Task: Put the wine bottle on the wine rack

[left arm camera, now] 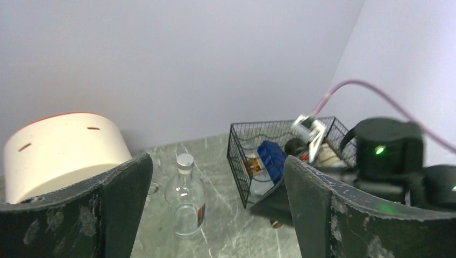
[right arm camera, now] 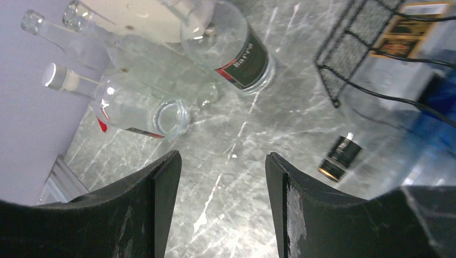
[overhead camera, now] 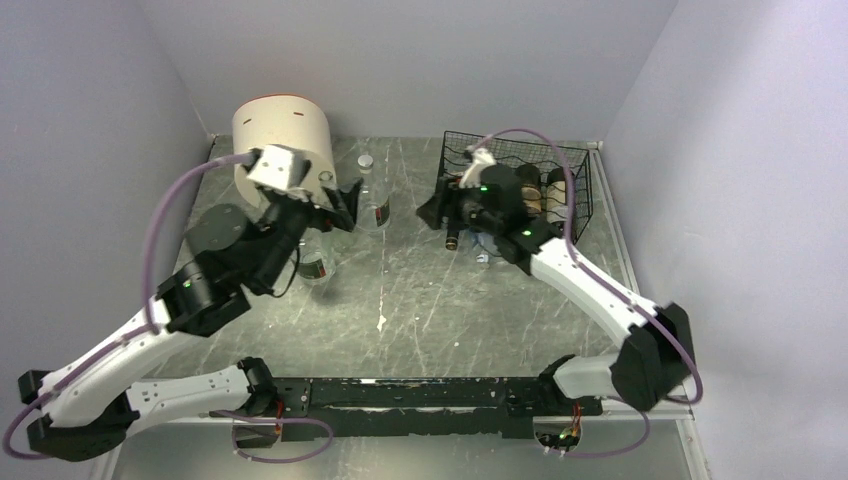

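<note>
The black wire wine rack point(overhead camera: 575, 170) stands at the back right, also in the left wrist view point(left arm camera: 239, 156) and the right wrist view point(right arm camera: 344, 59). A clear wine bottle with a black and gold label point(left arm camera: 271, 157) lies in its lower tier. Its black, gold-banded cap point(right arm camera: 339, 157) pokes out at the front left point(overhead camera: 453, 240). My right gripper point(overhead camera: 440, 212) hovers just in front of that cap, open point(right arm camera: 223, 158), with only bare tabletop between its fingers. My left gripper point(overhead camera: 345, 200) is open wide point(left arm camera: 218, 161) beside the cream cylinder, holding nothing.
A cream cylindrical container point(overhead camera: 283, 140) stands at the back left. Several clear bottles stand near it, among them one with a silver cap point(left arm camera: 185, 196) and one with a black and red label point(right arm camera: 236, 51). More bottles lie in the rack point(overhead camera: 545, 195). Walls close in on three sides.
</note>
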You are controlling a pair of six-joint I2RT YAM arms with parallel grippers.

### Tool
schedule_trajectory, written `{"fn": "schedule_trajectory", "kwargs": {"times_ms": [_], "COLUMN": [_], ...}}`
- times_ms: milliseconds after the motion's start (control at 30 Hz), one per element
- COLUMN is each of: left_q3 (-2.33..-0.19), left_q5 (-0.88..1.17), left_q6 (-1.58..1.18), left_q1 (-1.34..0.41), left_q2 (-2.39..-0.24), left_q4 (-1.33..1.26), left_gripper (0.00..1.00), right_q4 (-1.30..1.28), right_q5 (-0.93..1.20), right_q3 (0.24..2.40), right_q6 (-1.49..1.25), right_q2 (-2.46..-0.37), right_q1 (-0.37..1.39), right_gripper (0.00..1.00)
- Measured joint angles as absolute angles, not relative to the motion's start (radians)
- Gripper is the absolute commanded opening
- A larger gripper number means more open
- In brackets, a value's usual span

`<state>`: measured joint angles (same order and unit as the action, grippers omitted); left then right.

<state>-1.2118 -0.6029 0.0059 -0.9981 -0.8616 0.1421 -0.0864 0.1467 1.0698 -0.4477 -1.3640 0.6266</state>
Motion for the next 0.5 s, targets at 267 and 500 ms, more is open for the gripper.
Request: {"fn": "schedule_trajectory", "kwargs": {"times_ms": [267, 500], "left_q3": [-1.169, -1.141], "left_q5": [-0.667, -0.686], "left_q6": [0.037, 0.038], "left_q1": [-0.998, -0.998], "left_q2": [-0.743, -0.677], "left_q4": [0.109, 0.109], "left_gripper": [0.96, 0.95], "right_q4": [-0.041, -0.033], "right_q5": [0.019, -0.109], "right_q3": [1.331, 1.555], "right_q6": [-0.396, -0.337], "right_q2": [-1.636, -1.843], "right_q1": [0.906, 1.066], "right_gripper": [0.64, 0.66]}}
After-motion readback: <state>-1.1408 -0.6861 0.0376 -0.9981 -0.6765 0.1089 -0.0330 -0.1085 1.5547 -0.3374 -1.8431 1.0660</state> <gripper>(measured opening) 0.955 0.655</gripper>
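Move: The white-capped clear bottle, which the right hand seems to go for, stands about 24 cm to its left and about level with it fore and aft, its middle some 8 cm lower. At much the same height, the red-label clear bottle is roughly 10 cm ahead and 11 cm left, and an uncapped clear bottle about 6 cm ahead and 18 cm left. From the high left hand, the white-capped bottle lies about 7 cm ahead, 11 cm left and 31 cm below. Nothing is seen touched: the empty right hand sweeps fast to its left, about 20 cm, from the rack side towards the white-capped bottle, easing back some 4 cm and slowing late. It turns roughly 15 degrees counter-clockwise, fingers staying part open. High up, the left hand, still wide open, shifts about 6 cm left and slightly back. ##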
